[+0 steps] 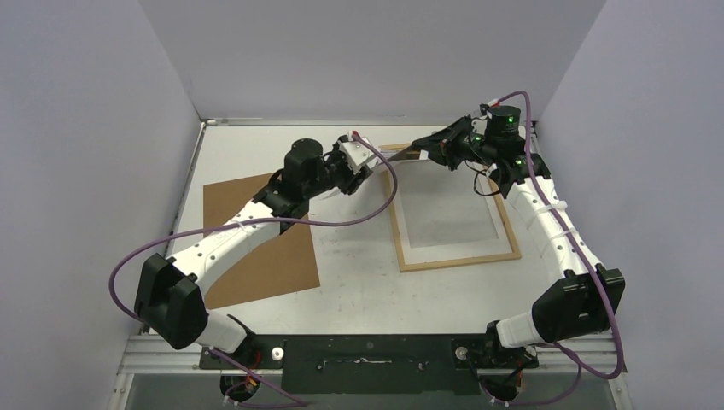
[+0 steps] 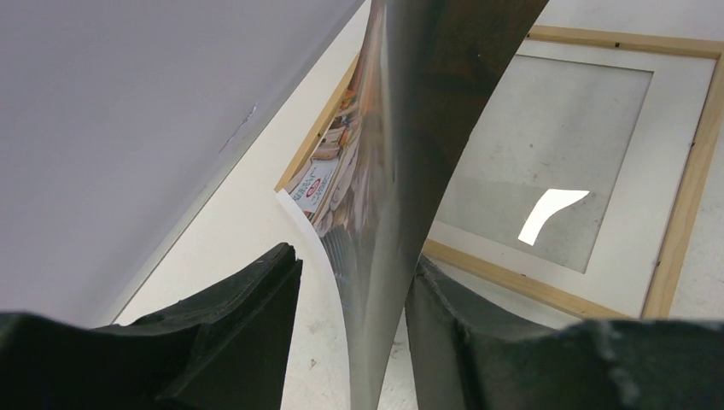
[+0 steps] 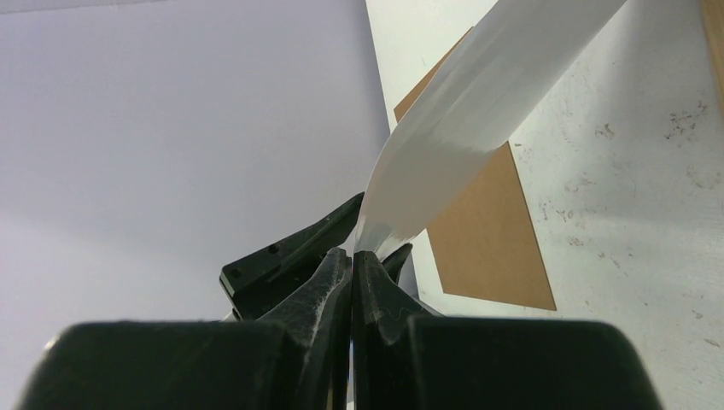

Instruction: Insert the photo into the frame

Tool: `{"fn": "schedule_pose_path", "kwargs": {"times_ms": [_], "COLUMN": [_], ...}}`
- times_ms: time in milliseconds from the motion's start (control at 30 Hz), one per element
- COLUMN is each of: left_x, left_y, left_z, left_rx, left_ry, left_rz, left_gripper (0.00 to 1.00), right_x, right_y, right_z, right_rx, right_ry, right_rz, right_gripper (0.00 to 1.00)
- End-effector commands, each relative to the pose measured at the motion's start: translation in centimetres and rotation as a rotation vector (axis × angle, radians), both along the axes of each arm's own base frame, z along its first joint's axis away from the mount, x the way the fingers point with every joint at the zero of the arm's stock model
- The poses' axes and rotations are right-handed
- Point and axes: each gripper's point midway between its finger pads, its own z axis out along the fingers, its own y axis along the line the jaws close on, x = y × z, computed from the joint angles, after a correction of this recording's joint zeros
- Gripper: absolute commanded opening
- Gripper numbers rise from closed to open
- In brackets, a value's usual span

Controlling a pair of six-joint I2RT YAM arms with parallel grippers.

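Observation:
The photo (image 1: 408, 156) hangs curved in the air over the far-left corner of the frame (image 1: 461, 259). My right gripper (image 1: 431, 152) is shut on one edge of it; the right wrist view shows its white back (image 3: 478, 111) rising from the closed jaws (image 3: 353, 256). My left gripper (image 1: 369, 162) reaches in from the left. In the left wrist view the print (image 2: 401, 171) stands on edge between the open jaws (image 2: 354, 265). It touches the right finger (image 2: 444, 325) and is apart from the left one. The light-wood frame (image 2: 683, 213) lies flat with a white mat (image 2: 662, 154) in it.
A brown backing board (image 1: 256, 256) lies flat on the table's left side, under my left arm, and shows in the right wrist view (image 3: 491, 248). Grey walls enclose the table at the left, the back and the right.

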Motion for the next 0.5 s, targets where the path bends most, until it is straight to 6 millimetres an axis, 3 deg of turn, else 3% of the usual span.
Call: {"fn": "schedule_pose_path", "kwargs": {"times_ms": [0,133,367,467], "left_x": [0.1,0.0,-0.4,-0.6], "left_y": [-1.2,-1.4,-2.0,-2.3], "left_z": [3.4,3.6,3.4,3.3], "left_rx": [-0.014,-0.002,0.009,0.021], "left_ry": [-0.084,-0.086,-0.074,-0.078], "left_rz": [-0.04,-0.043,-0.063,-0.069], "left_gripper": [0.42,0.34,0.28,0.18], "right_x": [-1.0,-1.2,-1.4,-1.4], "right_y": [0.2,0.1,0.0,0.0], "right_z": [3.2,3.3,3.7,3.9], "right_rx": [0.04,0.042,0.06,0.068], "right_ry": [-0.075,-0.076,-0.079,-0.08], "right_rz": [0.014,0.011,0.001,-0.001], "right_gripper": [0.0,0.0,0.0,0.0]}}
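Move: The photo hangs bent from the right fingers, its edge between the left hand's half-open fingers; its middle lies about 3 cm back, 3 cm left and 6 cm below the left hand. From the right hand, the photo's middle is roughly 3 cm back, 10 cm left and 12 cm down. From the left hand, the frame's centre is some 5 cm ahead, 18 cm right and 27 cm below, and the brown board is about 6 cm back, 27 cm left and 28 cm below. The photo, already between the left fingers, gets narrowed in on as the left gripper closes from about half open to a quarter, not yet shut. Meanwhile the left hand eases about 1.5 cm right towards the right hand and rises about 1 cm, barely turning. The right fingers keep their pinch on the photo and lift nearly 1 cm. ##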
